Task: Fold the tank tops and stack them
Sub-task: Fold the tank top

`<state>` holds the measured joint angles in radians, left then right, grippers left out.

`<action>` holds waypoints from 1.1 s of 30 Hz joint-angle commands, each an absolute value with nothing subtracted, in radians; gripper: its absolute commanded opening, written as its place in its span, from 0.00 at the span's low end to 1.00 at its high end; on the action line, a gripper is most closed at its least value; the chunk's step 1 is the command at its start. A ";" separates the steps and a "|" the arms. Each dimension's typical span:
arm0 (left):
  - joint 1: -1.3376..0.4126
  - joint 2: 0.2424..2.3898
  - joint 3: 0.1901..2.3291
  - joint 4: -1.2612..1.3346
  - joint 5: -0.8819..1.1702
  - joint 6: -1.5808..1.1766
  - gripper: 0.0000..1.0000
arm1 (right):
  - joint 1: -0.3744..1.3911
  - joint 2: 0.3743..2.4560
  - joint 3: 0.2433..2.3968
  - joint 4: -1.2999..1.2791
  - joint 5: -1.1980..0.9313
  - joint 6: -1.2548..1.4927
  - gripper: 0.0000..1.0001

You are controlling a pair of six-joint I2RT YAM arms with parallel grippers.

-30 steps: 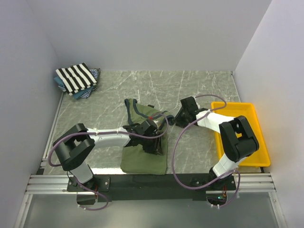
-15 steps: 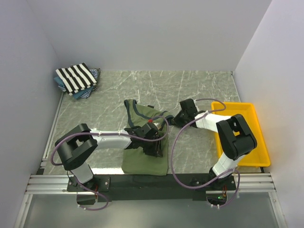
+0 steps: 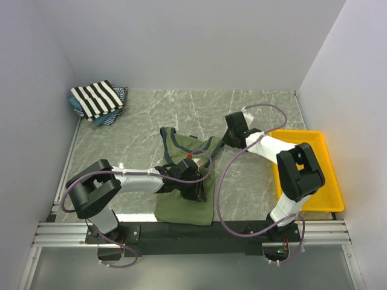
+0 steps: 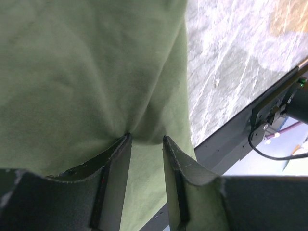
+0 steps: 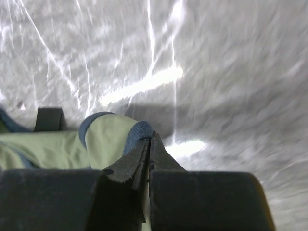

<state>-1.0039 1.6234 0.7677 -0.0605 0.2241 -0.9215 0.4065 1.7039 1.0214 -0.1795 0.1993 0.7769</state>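
Note:
The olive green tank top [image 3: 181, 208] lies partly folded near the table's front middle. My left gripper [image 3: 197, 192] rests on it, jaws a little apart and pressing on the green cloth [image 4: 96, 72], which puckers at the fingertips [image 4: 126, 139]. My right gripper [image 3: 225, 141] is shut on the navy-trimmed strap [image 5: 137, 132] at the top's far right corner and holds it just off the table. The black-and-white striped tank top [image 3: 97, 98] sits folded on blue patterned ones [image 3: 77, 107] in the far left corner.
A yellow tray [image 3: 331, 184] stands at the right, beside the right arm. The metal rail [image 3: 181, 231] with the arm bases runs along the near edge. Grey walls close in the left, back and right sides.
My right gripper closed on the strap and moved back toward the far wall, drawing the strap with it. The left gripper shifted slightly but stayed pressed on the cloth.

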 commanded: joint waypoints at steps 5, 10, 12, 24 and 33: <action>-1.017 1.606 0.701 -0.150 0.255 -0.913 0.40 | 0.434 1.680 1.097 -0.080 0.413 0.451 0.00; -1.019 1.585 0.686 -0.169 0.267 -0.908 0.40 | 0.449 1.700 1.100 -0.015 0.474 0.319 0.06; -1.017 1.575 0.677 -0.176 0.273 -0.907 0.40 | 0.449 1.694 1.092 -0.012 0.511 0.314 0.18; -1.017 1.513 0.611 -0.218 0.305 -0.893 0.40 | 0.419 1.643 1.147 -0.130 0.419 0.383 0.42; -1.017 1.451 0.555 -0.247 0.314 -0.902 0.41 | 0.405 1.479 1.062 -0.069 0.195 0.429 0.43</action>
<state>-1.0061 1.4559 0.5987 -0.1154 0.3241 -0.9287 0.4084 1.6245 1.0801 -0.1341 0.2882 0.4034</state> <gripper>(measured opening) 0.404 0.430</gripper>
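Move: The right hand already pinches the tank top's shoulder corner; the table spot where it will lie is about 2 cm right, 1 cm back and 4 cm below. The black tab is 15 cm left and 3 cm ahead, the other shoulder strap some 27 cm left and 6 cm ahead. The left hand, already on the cloth with parted fingers, has the hem about 11 cm back and 5 cm left, and the pinched corner about 24 cm ahead, 12 cm right. Back and to the left by about 6 cm, the left hand drags the folded tank top, its half-open fingers still pressing on the cloth. The right hand draws the pinched shoulder corner a little forward, right and up, rolling some 20 degrees to its right, then opens, lets go and lifts on upward, clear of the cloth. ##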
